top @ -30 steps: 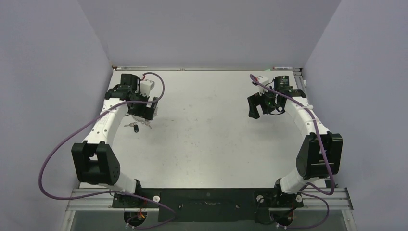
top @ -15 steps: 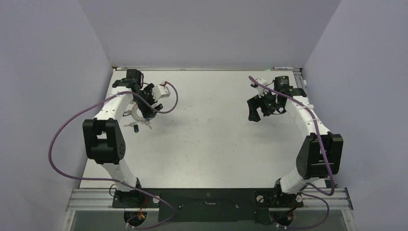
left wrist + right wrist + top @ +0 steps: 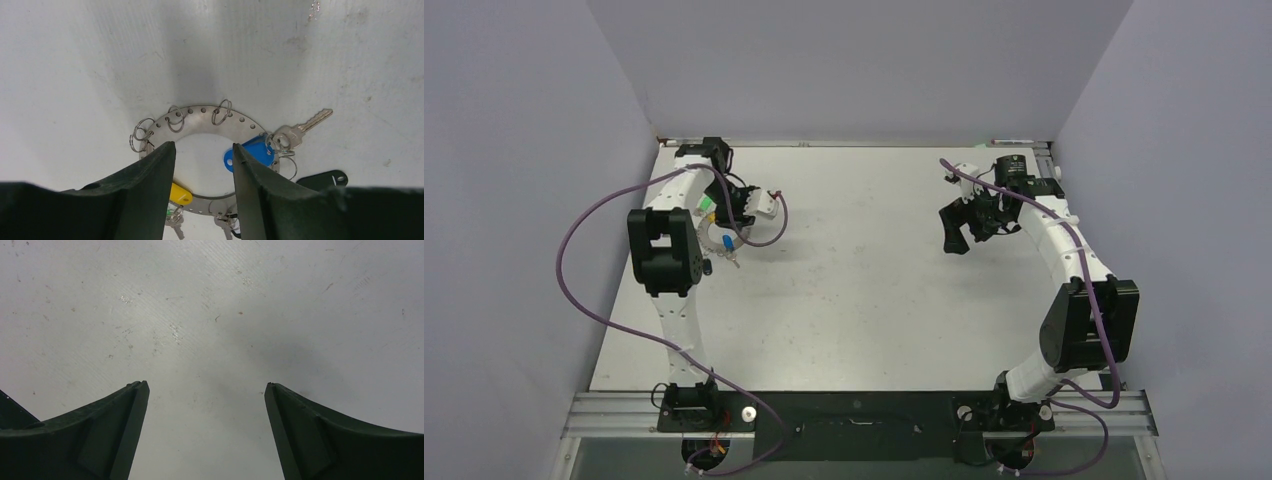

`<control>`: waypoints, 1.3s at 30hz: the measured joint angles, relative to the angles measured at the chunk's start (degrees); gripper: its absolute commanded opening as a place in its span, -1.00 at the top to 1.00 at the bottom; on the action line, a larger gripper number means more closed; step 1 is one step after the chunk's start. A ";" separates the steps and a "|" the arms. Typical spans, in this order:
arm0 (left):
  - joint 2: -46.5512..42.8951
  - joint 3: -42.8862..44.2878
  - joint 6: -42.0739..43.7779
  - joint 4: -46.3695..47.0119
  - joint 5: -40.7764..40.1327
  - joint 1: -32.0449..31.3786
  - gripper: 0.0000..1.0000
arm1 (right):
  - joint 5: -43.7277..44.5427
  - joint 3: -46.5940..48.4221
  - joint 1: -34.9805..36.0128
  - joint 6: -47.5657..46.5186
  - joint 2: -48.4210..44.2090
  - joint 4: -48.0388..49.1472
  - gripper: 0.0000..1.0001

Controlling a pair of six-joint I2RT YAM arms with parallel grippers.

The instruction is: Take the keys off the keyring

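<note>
The keyring (image 3: pixel 200 117), a flat grey metal ring with small holes and wire loops, lies on the white table. On it are a blue tag (image 3: pixel 250 150), a yellow tag (image 3: pixel 180 194), a silver key (image 3: pixel 300 129) and a black tag (image 3: pixel 322 179). My left gripper (image 3: pixel 204 145) hovers over the ring's big hole. Its fingers stand part-way apart with nothing between them, and they hide parts of the ring's left and right sides. From above, the left gripper (image 3: pixel 729 215) is at the far left, over the keyring (image 3: pixel 742 238). My right gripper (image 3: pixel 206 384) is wide open over bare table.
The right gripper (image 3: pixel 954 225) hangs at the far right of the table (image 3: pixel 854 300), well away from the ring. Purple cables loop beside both arms. Grey walls close in the table's left, back and right sides.
The left arm has folded back, with its elbow up, and its wrist has turned over the ring. Its jaws have narrowed. The right arm has barely moved.
</note>
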 measured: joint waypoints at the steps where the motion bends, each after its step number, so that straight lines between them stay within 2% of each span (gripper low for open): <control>1: 0.90 0.98 1.09 -0.68 -0.31 -0.02 0.21 | 0.11 0.00 0.00 -0.11 0.00 -0.15 -0.79; 7: 4.83 5.09 5.01 -2.54 -2.16 -0.20 0.31 | 0.35 0.48 -0.31 -0.33 0.26 -0.90 -0.79; 20: 6.27 2.56 8.76 -3.41 -4.98 -1.29 0.34 | 0.72 1.36 -0.61 -0.42 2.75 -1.11 -0.79; 28: 6.27 0.55 8.68 -0.52 -5.25 -1.73 0.62 | 0.66 1.99 -0.70 -0.31 2.75 -1.29 -0.79; 35: 5.66 -0.79 8.55 1.18 -5.40 -3.04 1.00 | 0.26 1.99 -0.70 -0.22 2.69 -1.16 -0.80; 39: 3.78 -3.76 8.26 2.51 -4.33 -3.26 1.00 | -0.17 1.97 -0.72 0.74 2.43 -0.17 -0.79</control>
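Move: The small split ring on the near-centre of the metal disc's right-hand rim lies about 5 cm below the left hand and 1 cm to its right. The next split ring is 4 cm ahead, the blue tag 3 cm back and 2 cm left, the silver key 7 cm back and 1 cm left. From the idle right hand, that split ring is roughly 48 cm left, 10 ahead and 14 below. Left hand sinks about 5 cm to the disc's rim, turning 10 degrees clockwise, and pinches the split ring shut. ##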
